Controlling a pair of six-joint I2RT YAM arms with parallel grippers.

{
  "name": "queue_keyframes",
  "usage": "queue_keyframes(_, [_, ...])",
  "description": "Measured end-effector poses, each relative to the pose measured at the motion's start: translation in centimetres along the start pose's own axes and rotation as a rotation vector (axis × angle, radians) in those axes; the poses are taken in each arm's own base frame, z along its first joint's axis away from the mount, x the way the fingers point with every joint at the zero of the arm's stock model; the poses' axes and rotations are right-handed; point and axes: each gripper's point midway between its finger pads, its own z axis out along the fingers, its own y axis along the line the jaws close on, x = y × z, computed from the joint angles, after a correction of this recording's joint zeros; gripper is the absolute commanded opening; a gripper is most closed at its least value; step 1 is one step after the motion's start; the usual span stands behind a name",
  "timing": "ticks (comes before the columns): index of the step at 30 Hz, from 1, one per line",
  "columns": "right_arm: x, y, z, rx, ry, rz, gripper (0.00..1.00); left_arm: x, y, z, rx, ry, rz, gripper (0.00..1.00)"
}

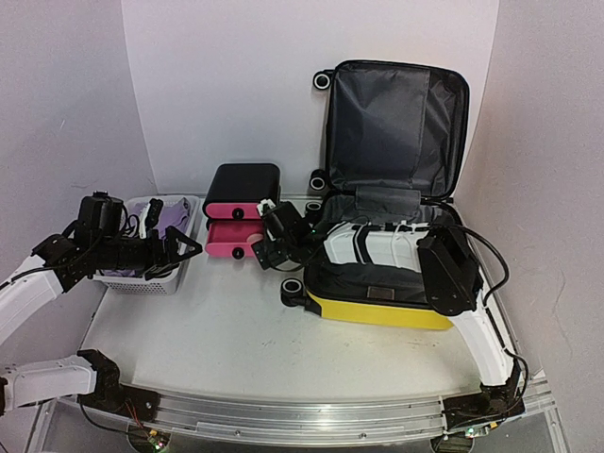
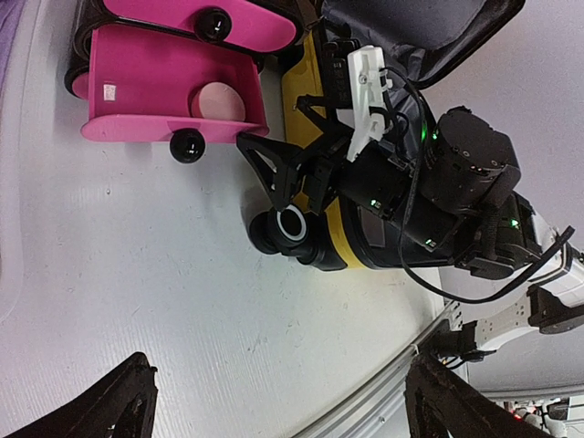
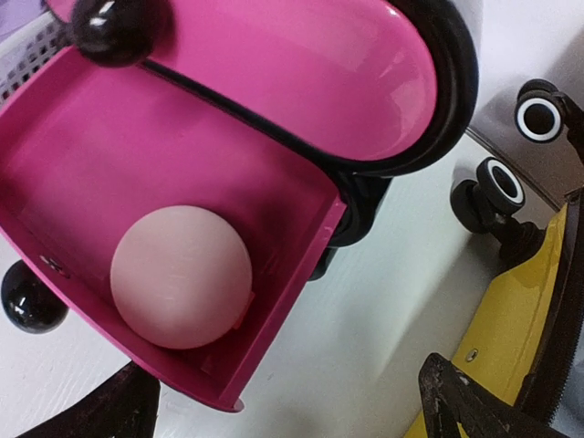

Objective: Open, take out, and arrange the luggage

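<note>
The luggage, a yellow hard-shell suitcase (image 1: 377, 310), lies open at the right, its dark grey lined lid (image 1: 396, 127) standing against the back wall. My right gripper (image 1: 260, 247) reaches left past the suitcase and stands open just off the pulled-out pink drawer (image 3: 274, 182); nothing is between its fingers (image 3: 465, 401). My left gripper (image 1: 192, 247) hovers open at the basket's right edge, pointing right. Its camera shows the suitcase's yellow side (image 2: 330, 239), a black wheel (image 2: 288, 224) and the right gripper (image 2: 292, 164).
A black-and-pink drawer box (image 1: 243, 184) sits left of the suitcase, its lower drawer open with a pale pink ball (image 3: 181, 276) inside. A white mesh basket (image 1: 151, 280) holding purple cloth (image 1: 172, 219) stands at the left. Suitcase wheels (image 3: 502, 187) sit beside the box.
</note>
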Motion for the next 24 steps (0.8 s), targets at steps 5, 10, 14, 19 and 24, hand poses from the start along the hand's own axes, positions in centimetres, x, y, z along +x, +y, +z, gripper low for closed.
queue_keyframes(5, [-1.3, -0.9, 1.1, 0.078, -0.056, 0.04, 0.98, 0.0, -0.1, 0.0, 0.004, 0.002, 0.0, 0.95])
queue_keyframes(10, [-2.7, -1.7, 2.2, 0.152, -0.121, 0.079, 0.98, 0.0, -0.3, -0.3, 0.009, -0.005, 0.004, 0.95])
queue_keyframes(14, [-3.4, -2.1, 2.8, 0.192, -0.16, 0.101, 0.98, -0.1, -0.6, -0.6, 0.018, -0.017, 0.006, 0.95])
queue_keyframes(19, [-4.1, -2.6, 3.1, 0.231, -0.21, 0.132, 0.98, -0.2, -0.7, -0.8, 0.022, -0.022, -0.001, 0.95])
queue_keyframes(24, [-5.4, -3.0, 3.1, 0.257, -0.263, 0.167, 0.98, -0.2, -0.7, -0.8, 0.023, -0.023, -0.009, 0.95])
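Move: From my right hand, the open middle drawer's centre lies about 4 cm ahead, 6 cm to the left and a touch lower. The round pink box in it is some 4 cm ahead and 2 cm left. The cabinet body stands about 14 cm ahead, 5 cm left; the suitcase's near wheel is roughly 8 cm back and 6 cm right, 4 cm below. From my left hand, the drawer is about 18 cm ahead, 10 cm right, 15 cm lower. I shove the open drawer shut with my right hand, fingers kept wide open: the left fingertip bears on the right end of its front and drives it about 6 cm forward into the cabinet. The hand rises some 3 cm along the way, mostly late, while the wrist swings clockwise and tips its fingers up, each about 15 degrees. ##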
